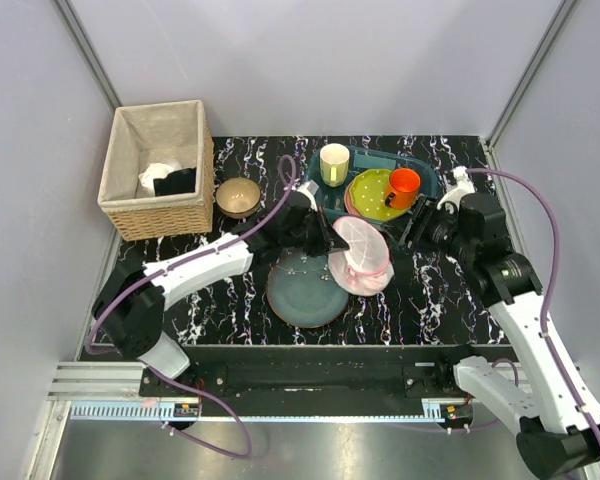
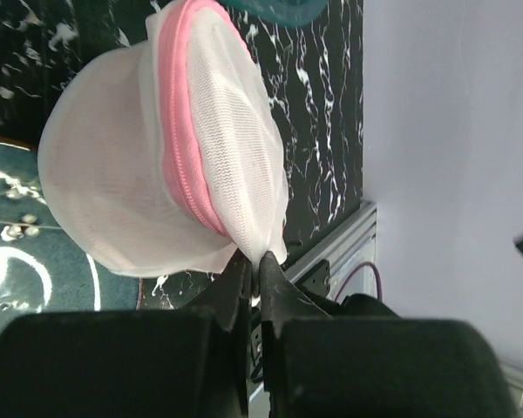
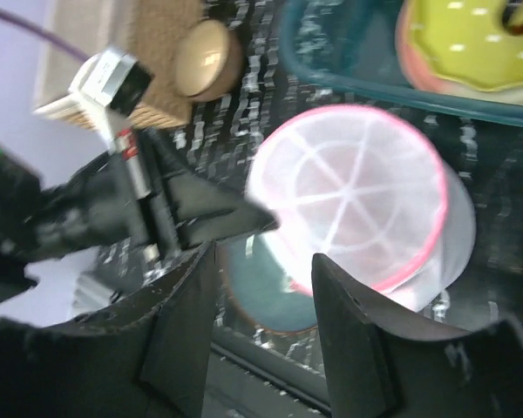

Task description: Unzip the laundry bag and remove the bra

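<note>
The laundry bag (image 1: 363,260), a round white mesh drum with pink zip trim (image 2: 185,148), is held up tilted above mid-table, overlapping the blue-grey plate (image 1: 300,295). My left gripper (image 2: 260,263) is shut on the mesh edge of the bag (image 2: 139,157) just beside the zip; in the top view it (image 1: 337,243) meets the bag's left side. My right gripper (image 3: 261,259) stands open, off to the right of the bag (image 3: 357,196) and not touching it; in the top view it (image 1: 418,228) is near the tray. The bra is hidden.
A wicker basket (image 1: 160,215) with white and black cloth stands at the back left, with a bronze bowl (image 1: 238,196) beside it. A teal tray (image 1: 428,175) at the back holds a cream cup (image 1: 334,163), a yellow-green plate (image 1: 370,195) and an orange mug (image 1: 403,187).
</note>
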`<state>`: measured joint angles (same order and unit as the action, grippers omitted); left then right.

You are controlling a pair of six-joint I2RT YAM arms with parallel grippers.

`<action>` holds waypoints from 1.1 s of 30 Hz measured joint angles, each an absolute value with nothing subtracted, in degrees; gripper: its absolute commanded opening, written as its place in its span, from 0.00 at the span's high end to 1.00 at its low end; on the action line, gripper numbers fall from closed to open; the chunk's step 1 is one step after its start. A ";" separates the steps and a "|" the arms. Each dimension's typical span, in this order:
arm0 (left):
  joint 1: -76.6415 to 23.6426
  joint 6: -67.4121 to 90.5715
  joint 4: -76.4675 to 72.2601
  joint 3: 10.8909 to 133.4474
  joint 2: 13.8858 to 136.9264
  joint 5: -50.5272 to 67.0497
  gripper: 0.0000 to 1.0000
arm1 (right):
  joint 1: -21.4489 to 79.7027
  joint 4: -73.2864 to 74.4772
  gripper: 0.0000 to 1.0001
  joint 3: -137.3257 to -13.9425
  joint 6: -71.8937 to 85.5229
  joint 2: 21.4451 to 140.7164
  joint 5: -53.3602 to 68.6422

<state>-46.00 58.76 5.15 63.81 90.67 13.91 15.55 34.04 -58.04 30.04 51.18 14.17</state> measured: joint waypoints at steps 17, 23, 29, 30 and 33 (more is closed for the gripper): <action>-46.15 61.78 20.29 67.16 82.43 -6.57 1.00 | 38.41 16.82 0.45 -48.16 46.46 58.92 16.21; -46.19 63.11 22.41 67.61 82.43 -7.97 1.00 | 38.57 10.00 0.46 -43.57 48.58 61.14 15.62; -46.19 65.23 23.90 67.70 82.43 -7.94 1.00 | 38.63 3.86 0.46 -43.00 49.19 64.51 16.58; -46.19 65.54 23.99 67.70 82.43 -7.92 1.00 | 38.63 2.28 0.46 -42.72 49.08 64.97 16.51; -46.19 66.08 24.12 67.70 82.43 -7.68 1.00 | 38.63 -0.60 0.46 -41.95 48.47 66.32 16.08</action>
<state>-46.19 66.08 24.12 67.70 82.43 -7.68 38.63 -0.60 -41.95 48.47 66.32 16.08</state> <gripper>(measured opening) 0.023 0.536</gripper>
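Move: The laundry bag already hangs from the left fingers by the edge beside its zip, its middle about 5 cm right, 3 cm back and 5 cm below that hand. From the empty right hand, the bag is roughly 8 cm left, 3 cm back and 13 cm down. The grey plate lies some 8 cm left, 9 cm back and 14 cm below the left hand; the teal tray is about 20 cm ahead, 12 cm right and similarly low. The laundry bag is carried about 7 cm left, slightly up and forward, in the left hand's unchanged pinch as that hand turns some 20 degrees counter-clockwise. The right hand chases it about 15 cm left, arcing back and briefly up, then down nearly 8 cm net and a little forward again, turning similarly counter-clockwise, its fingers staying apart beside the bag's pinched edge. ##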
